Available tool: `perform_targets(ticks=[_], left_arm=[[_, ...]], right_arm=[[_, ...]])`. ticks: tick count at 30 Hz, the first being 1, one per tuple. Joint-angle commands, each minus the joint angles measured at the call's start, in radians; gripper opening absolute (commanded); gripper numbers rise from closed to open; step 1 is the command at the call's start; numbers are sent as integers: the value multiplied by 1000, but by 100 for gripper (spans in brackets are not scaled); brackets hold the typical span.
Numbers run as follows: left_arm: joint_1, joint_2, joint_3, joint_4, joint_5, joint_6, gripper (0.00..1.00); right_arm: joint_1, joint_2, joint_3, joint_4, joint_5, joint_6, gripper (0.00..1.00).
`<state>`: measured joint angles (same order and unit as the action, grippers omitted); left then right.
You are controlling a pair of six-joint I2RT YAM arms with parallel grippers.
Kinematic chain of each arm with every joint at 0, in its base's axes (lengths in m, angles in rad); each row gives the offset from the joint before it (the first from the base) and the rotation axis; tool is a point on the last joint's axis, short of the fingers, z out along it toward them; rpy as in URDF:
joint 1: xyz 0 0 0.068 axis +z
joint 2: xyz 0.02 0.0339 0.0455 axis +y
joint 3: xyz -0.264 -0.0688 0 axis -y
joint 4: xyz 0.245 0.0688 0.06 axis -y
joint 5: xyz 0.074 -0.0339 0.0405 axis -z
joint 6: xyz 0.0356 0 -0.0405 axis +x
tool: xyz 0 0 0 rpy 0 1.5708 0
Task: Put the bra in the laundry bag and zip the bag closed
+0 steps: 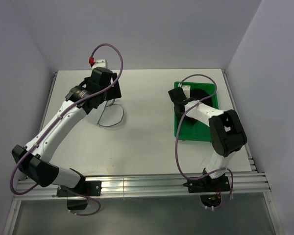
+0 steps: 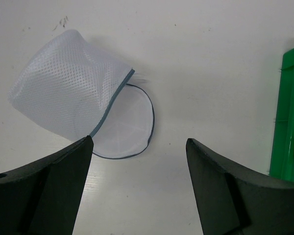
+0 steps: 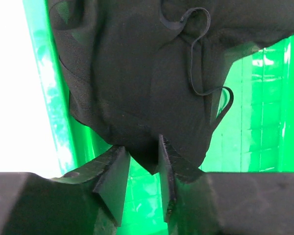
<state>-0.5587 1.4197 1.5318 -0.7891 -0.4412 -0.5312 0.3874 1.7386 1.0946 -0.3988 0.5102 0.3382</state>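
Note:
The black bra (image 3: 137, 73) lies bunched in the green tray (image 3: 255, 137), its thin straps looping at the upper right. My right gripper (image 3: 142, 147) is down in the tray, its jaws closing on a fold at the bra's lower edge. From above, the bra (image 1: 200, 93) is a dark patch in the tray's far end beside the right gripper (image 1: 179, 96). The pale mesh laundry bag (image 2: 73, 93) lies on the table with its dark zipper edge parted and its mouth open. My left gripper (image 2: 139, 142) hovers open above the bag, holding nothing.
The green tray (image 1: 177, 131) sits on the right half of the white table; its edge shows in the left wrist view as the green tray rim (image 2: 286, 117). The laundry bag (image 1: 111, 115) lies left of centre. Grey walls close in the table's back and sides.

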Motion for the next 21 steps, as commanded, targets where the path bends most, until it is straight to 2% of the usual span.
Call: perform_targets(ticks=[1, 6, 10, 15, 21], left_arm=[[-10, -10, 16, 33, 4, 23, 84], [-20, -10, 19, 31, -4, 23, 84], [-24, -5, 31, 25, -10, 23, 84], [-35, 1, 57, 8, -25, 25, 83], [-38, 5, 93, -15, -40, 27, 82]], right_arm=[[-12, -4, 40, 61, 16, -11, 34], [-25, -10, 56, 78, 4, -24, 30], [-27, -14, 86, 55, -1, -22, 15], [-45, -80, 140, -12, -16, -8, 3], [-53, -165, 257, -127, -3, -19, 0]])
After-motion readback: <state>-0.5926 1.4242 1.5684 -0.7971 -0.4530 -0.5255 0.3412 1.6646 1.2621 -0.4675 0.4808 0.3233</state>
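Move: The right hand is low inside the green bin, with the near tip of the bra already between its part-open fingers. The bra's middle lies about 6 cm ahead and 2 cm right, some 2 cm lower. The bin's middle is roughly 4 cm ahead and 3 cm right. The laundry bag lies some 35 cm to the left and 5 cm ahead. From the left hand the bra is about 35 cm right, 9 cm ahead and 25 cm down. Forward at first, slowly and only a little, the right hand creeps along the bin while its fingers close from about a third open to shut, pinching the near tip of the bra. Then it climbs ever faster, ending about 8 cm higher and 3.5 cm farther forward, the fingers tilting up some 10 degrees. ##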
